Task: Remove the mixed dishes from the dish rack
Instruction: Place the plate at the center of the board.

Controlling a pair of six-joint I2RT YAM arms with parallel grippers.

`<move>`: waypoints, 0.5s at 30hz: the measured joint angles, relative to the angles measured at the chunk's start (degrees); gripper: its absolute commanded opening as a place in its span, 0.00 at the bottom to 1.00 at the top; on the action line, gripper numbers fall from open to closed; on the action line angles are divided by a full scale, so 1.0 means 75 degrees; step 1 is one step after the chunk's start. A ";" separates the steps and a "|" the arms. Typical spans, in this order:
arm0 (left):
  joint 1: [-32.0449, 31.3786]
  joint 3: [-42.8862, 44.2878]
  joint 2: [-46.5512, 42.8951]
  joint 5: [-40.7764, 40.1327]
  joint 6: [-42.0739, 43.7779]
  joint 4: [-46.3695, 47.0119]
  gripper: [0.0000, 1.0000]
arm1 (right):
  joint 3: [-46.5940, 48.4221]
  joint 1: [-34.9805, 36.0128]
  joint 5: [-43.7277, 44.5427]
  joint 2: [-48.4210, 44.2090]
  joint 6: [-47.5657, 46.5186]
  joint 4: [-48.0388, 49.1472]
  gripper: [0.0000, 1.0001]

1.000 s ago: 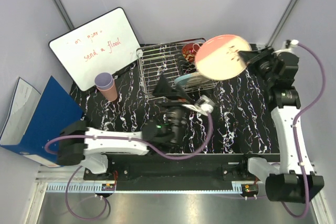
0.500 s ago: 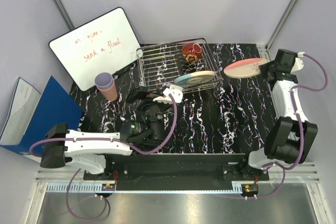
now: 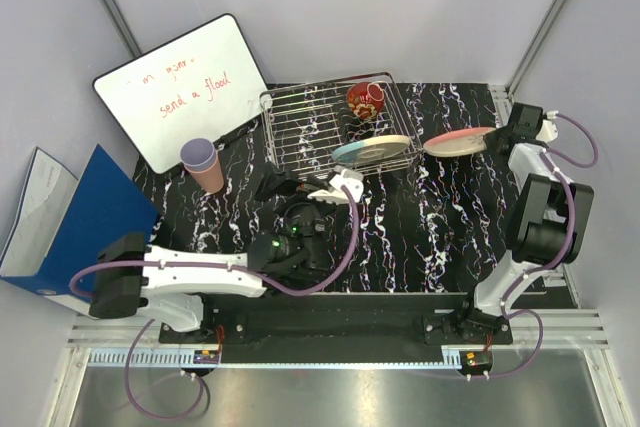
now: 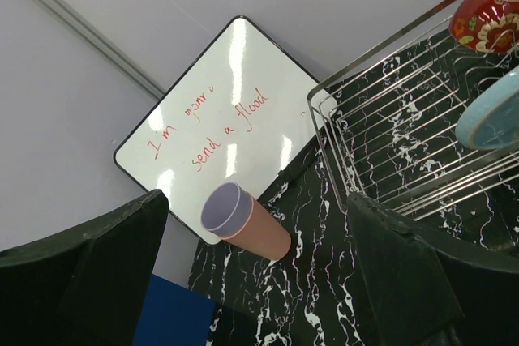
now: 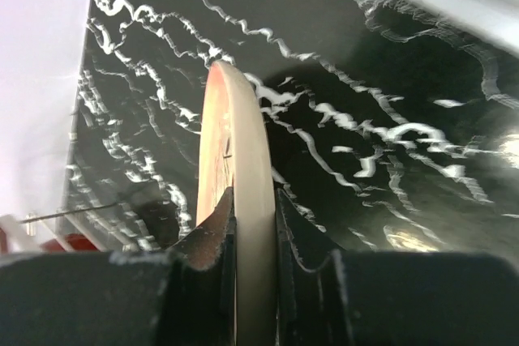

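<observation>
The silver wire dish rack (image 3: 312,125) (image 4: 403,137) stands at the back middle of the table. In its far right corner sits the red patterned bowl (image 3: 366,99) (image 4: 486,17). A light-blue plate (image 3: 372,151) (image 4: 491,116) leans over its front right edge. Right of the rack, my right gripper (image 3: 497,136) (image 5: 254,232) is shut on the rim of the pink and cream plate (image 3: 459,141) (image 5: 242,169), held steeply tilted and low over the table. Left of the rack, a lavender cup (image 3: 197,154) (image 4: 220,207) is nested in a salmon-pink cup (image 3: 210,176) (image 4: 261,233). My left gripper (image 3: 290,187) (image 4: 259,281) hangs open and empty in front of the rack.
A whiteboard (image 3: 183,87) (image 4: 223,123) with red writing leans at the back left. A blue binder (image 3: 75,222) lies off the table's left edge. Grey walls close in the back and both sides. The black marbled table (image 3: 430,217) shows bare surface right of the left arm.
The right arm has brought the pink plate down from high above the rack to low over the table at the right, tilting it steeply. The left arm shifted slightly, still open.
</observation>
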 measured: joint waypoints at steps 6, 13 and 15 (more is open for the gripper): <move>0.0000 0.0128 0.0612 -0.0029 0.0082 -0.0017 0.99 | 0.0484 -0.0026 -0.0306 0.0720 0.0219 0.0210 0.00; 0.0000 0.0495 0.1000 -0.0035 0.0283 -0.0012 0.99 | 0.1900 -0.0041 -0.0848 0.1985 0.0344 -0.0029 0.00; 0.0000 0.0560 0.1093 -0.0038 0.0370 -0.0015 0.99 | 0.2250 -0.0044 -0.1052 0.2331 0.0434 -0.0047 0.00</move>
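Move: The right hand holds the plate by its right rim; the open marble it is being taken over, beyond the plate and right of the rack, centres about 10 cm ahead of this hand, 9 cm to its left and 9 cm below. The blue plate in the rack stands some 32 cm to its left and 2 cm nearer, the red mug about 36 cm left and 12 cm ahead. From the empty left hand that marble lies roughly 32 cm ahead, 44 cm right and 33 cm below. The right hand, keeping its pinch on the plate's right rim, carries the plate forward about 7 cm past the right end of the rack towards the far edge of the marble, picking up speed while sinking some 3 cm and rolling its left side up a little, just under 10 degrees. Meanwhile the open, empty left hand drifts about 3 cm to the right and slightly down in front of the rack, touching nothing. ##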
